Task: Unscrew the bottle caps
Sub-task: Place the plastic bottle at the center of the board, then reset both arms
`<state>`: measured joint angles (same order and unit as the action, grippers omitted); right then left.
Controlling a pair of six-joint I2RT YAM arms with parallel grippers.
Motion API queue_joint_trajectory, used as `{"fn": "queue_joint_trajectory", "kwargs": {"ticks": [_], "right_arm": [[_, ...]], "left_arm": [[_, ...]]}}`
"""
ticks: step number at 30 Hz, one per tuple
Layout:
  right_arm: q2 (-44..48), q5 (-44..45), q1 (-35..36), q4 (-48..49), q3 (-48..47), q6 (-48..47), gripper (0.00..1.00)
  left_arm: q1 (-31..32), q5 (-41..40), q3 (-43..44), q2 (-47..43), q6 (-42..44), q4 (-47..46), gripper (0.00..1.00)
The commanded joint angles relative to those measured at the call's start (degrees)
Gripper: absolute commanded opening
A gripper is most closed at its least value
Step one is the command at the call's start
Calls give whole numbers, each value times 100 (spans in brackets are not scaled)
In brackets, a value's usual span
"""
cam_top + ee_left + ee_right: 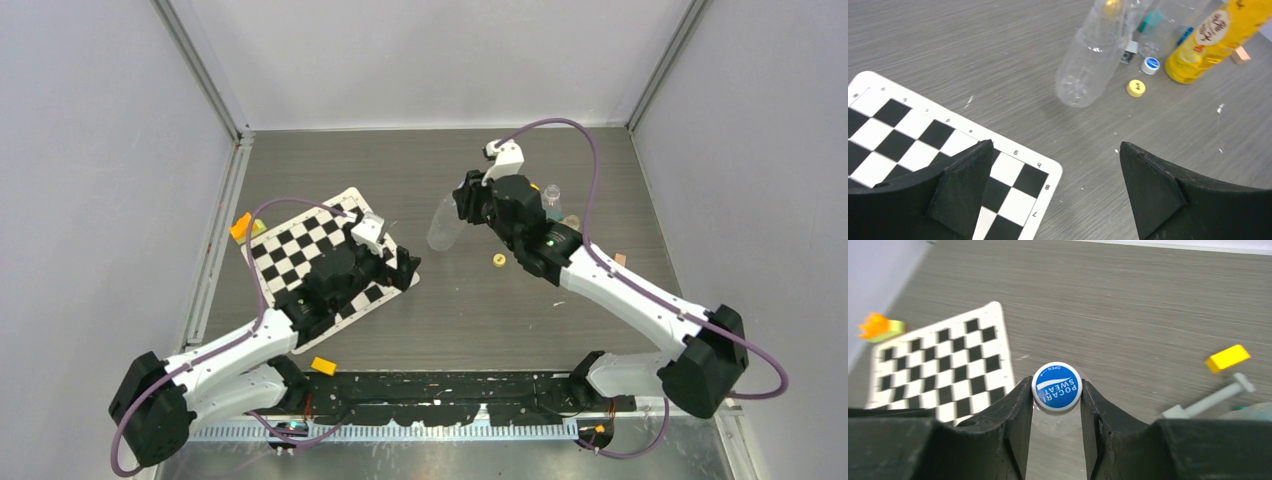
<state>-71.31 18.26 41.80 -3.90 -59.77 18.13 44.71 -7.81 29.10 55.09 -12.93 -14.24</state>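
Note:
A clear crinkled bottle (443, 225) (1088, 65) stands upright on the table. My right gripper (465, 198) (1055, 381) is shut on its blue-and-white cap (1056, 387), one finger on each side. A loose yellow cap (498, 260) (1136, 88) and a loose white-and-blue cap (1150, 65) lie on the table beside a yellow-orange bottle (1208, 40). Over the corner of the chessboard mat, my left gripper (403, 265) (1055, 145) is open with nothing between its fingers.
The checkered mat (300, 250) (898, 130) lies at the left. An orange-and-green toy (243, 225) sits at its far corner and a yellow block (323, 365) near the front edge. A small clear container (551, 197) stands behind the right arm. Enclosure walls surround the table.

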Motion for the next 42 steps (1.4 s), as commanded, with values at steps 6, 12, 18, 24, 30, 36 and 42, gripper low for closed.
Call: {"fn": "queue_joint_trajectory", "kwargs": {"ticks": [6,12,18,24,30,36,42], "right_arm": [[-1070,1444,128,-242,-602,-1060,5],[-1335,1569,199,-186,-591,-1055,17],[-1143,1457,214,-156,-361,-851,42],[-882,1350,210,-177,-195,-651,56],[-771,1307,209,-280,-244,-591,67],[-657,1301,201,-468,-400,-577,80],[-138,1139,205,-653,-469,-498,86]], "left_arm": [[-15,-1206,-198,-505,-100,34,100],[-24,-1345,-221,-558,-81,130,100],[-32,-1347,-212,-557,-67,167,100],[-37,-1293,-191,-485,-61,201,100],[-41,-1282,-128,-417,-14,271,100],[-46,-1342,-31,-341,101,369,100],[-41,-2288,46,-277,-172,279,100]]}}
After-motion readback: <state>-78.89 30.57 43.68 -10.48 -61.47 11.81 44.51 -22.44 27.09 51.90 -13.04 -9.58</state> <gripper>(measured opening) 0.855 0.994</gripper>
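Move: My right hand grips the plastic bottle by its cap, the bottle hanging tilted. The bare spot it goes to lies about 3 cm ahead, 1 cm right and 27 cm below. From this hand, on the table, the loose yellow cap is level ahead and 7 cm right, the blue-and-white cap 3 ahead and 12 right, the grey bolt 9 ahead and 12 right. From my empty left hand that spot is roughly 9 cm ahead, 15 right and 19 below. I lower the bottle some 6.5 cm with my right hand, easing about 3.5 cm forward and rolling its left side down by 20 degrees to bring the bottle upright. I hold briefly, then open wide to let go of the cap, drawing back 2 cm and rising slightly. My left hand stays open and swings about 5 cm left, away from the bottle, turning slightly counter-clockwise. ##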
